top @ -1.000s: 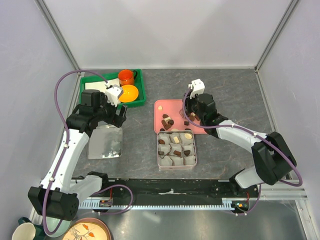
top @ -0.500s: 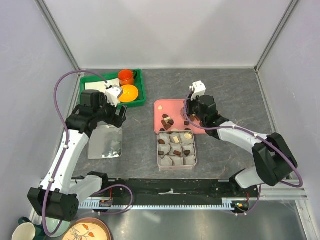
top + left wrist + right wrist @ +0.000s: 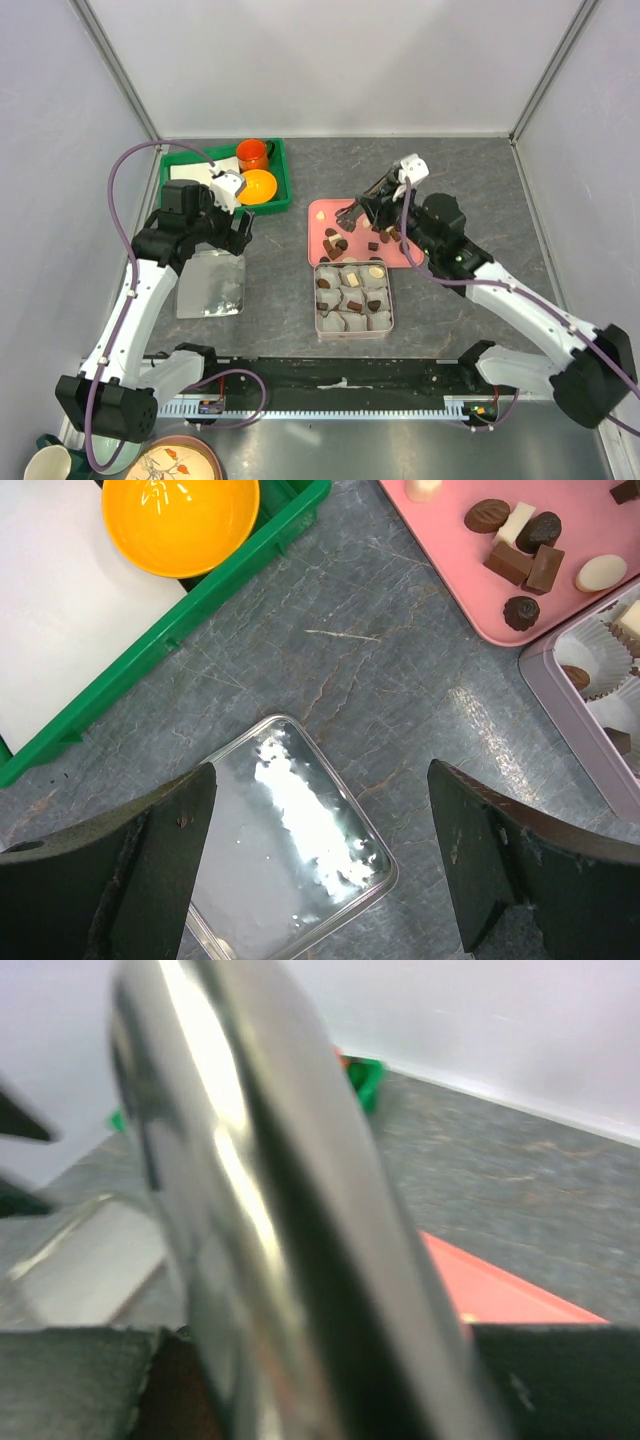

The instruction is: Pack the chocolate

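Several small dark and pale pieces of chocolate lie on a pink tray. More sit in the paper cups of a square tin in front of it. My right gripper hangs above the tray's far side, pointing left, shut on a shiny metal tool that fills its blurred wrist view. Whether the tool carries chocolate is hidden. My left gripper stands wide open above a clear lid, holding nothing.
A green tray at the back left holds an orange bowl, an orange mug and a white sheet. Grey side walls close in the table.
My right arm has risen off the pink tray and swung so the gripper points left, its jaws closing in. The left arm and the lid have not moved.
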Robot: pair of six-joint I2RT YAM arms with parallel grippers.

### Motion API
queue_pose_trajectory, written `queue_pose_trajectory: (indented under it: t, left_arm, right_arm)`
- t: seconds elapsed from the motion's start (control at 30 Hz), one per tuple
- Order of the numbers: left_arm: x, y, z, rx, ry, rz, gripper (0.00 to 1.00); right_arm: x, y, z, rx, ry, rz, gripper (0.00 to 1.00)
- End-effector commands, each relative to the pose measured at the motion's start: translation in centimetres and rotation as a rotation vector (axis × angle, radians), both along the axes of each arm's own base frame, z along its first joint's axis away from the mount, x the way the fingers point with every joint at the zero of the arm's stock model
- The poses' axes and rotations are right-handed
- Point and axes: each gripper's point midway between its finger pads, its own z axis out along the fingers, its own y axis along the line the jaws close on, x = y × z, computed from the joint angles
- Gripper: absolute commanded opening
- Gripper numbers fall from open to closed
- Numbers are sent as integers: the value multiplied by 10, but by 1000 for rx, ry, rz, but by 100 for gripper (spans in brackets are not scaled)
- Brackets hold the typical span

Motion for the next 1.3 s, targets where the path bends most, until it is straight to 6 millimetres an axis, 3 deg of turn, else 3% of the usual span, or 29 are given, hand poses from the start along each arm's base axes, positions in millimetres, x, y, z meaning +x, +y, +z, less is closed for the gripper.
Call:
queue_pose_trajectory:
  t: [0.0,0.17,0.37,0.57,0.77,0.9,1.27]
  left_arm:
    - [4,1,9,17,-42,-21,93]
    - [6,0,8,11,-36,-23,93]
    - [6,-1,9,5,-33,-19,93]
    - [5,-1,14,2,-40,-21,93]
    - [5,0,14,7,-41,-17,93]
    - [4,0,15,7,-43,-19,93]
    - [3,1,12,12,-42,-18,93]
  right_arm:
    - [-63,23,-2,36,51,175,22]
    - [-120,37,-7,86,117,302,22]
    - [-156,46,-10,88,153,394,22]
    - [-180,63,-34,67,216,472,22]
    - [-188,70,-60,32,251,475,25]
    - [-184,72,-67,19,245,461,26]
    - [-179,76,-66,12,226,455,30]
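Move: The empty paper cup at the left end of the box's nearest row, where the tongs are being taken, lies some 20 cm back, 13 cm left and 26 cm below the right hand. Its nearest filled neighbours are a dark chocolate about 16 cm back and 15 cm left of that hand, and another 17 cm back and 8 cm left; the pink tray's middle is 2 cm ahead, 6 cm left. From the left hand, the cup is roughly 16 cm back, 24 cm right and 20 cm down. The metal tongs, still squeezed shut in the right gripper and seemingly carrying a chocolate, are swept back from above the pink tray to the near left part of the box. The right hand goes about 18 cm back and 7 cm left, sinking some 8 cm mostly late on, while it turns about 25 degrees counter-clockwise and tips downward. It slows to a creep at the end, fingers keeping their hold. ##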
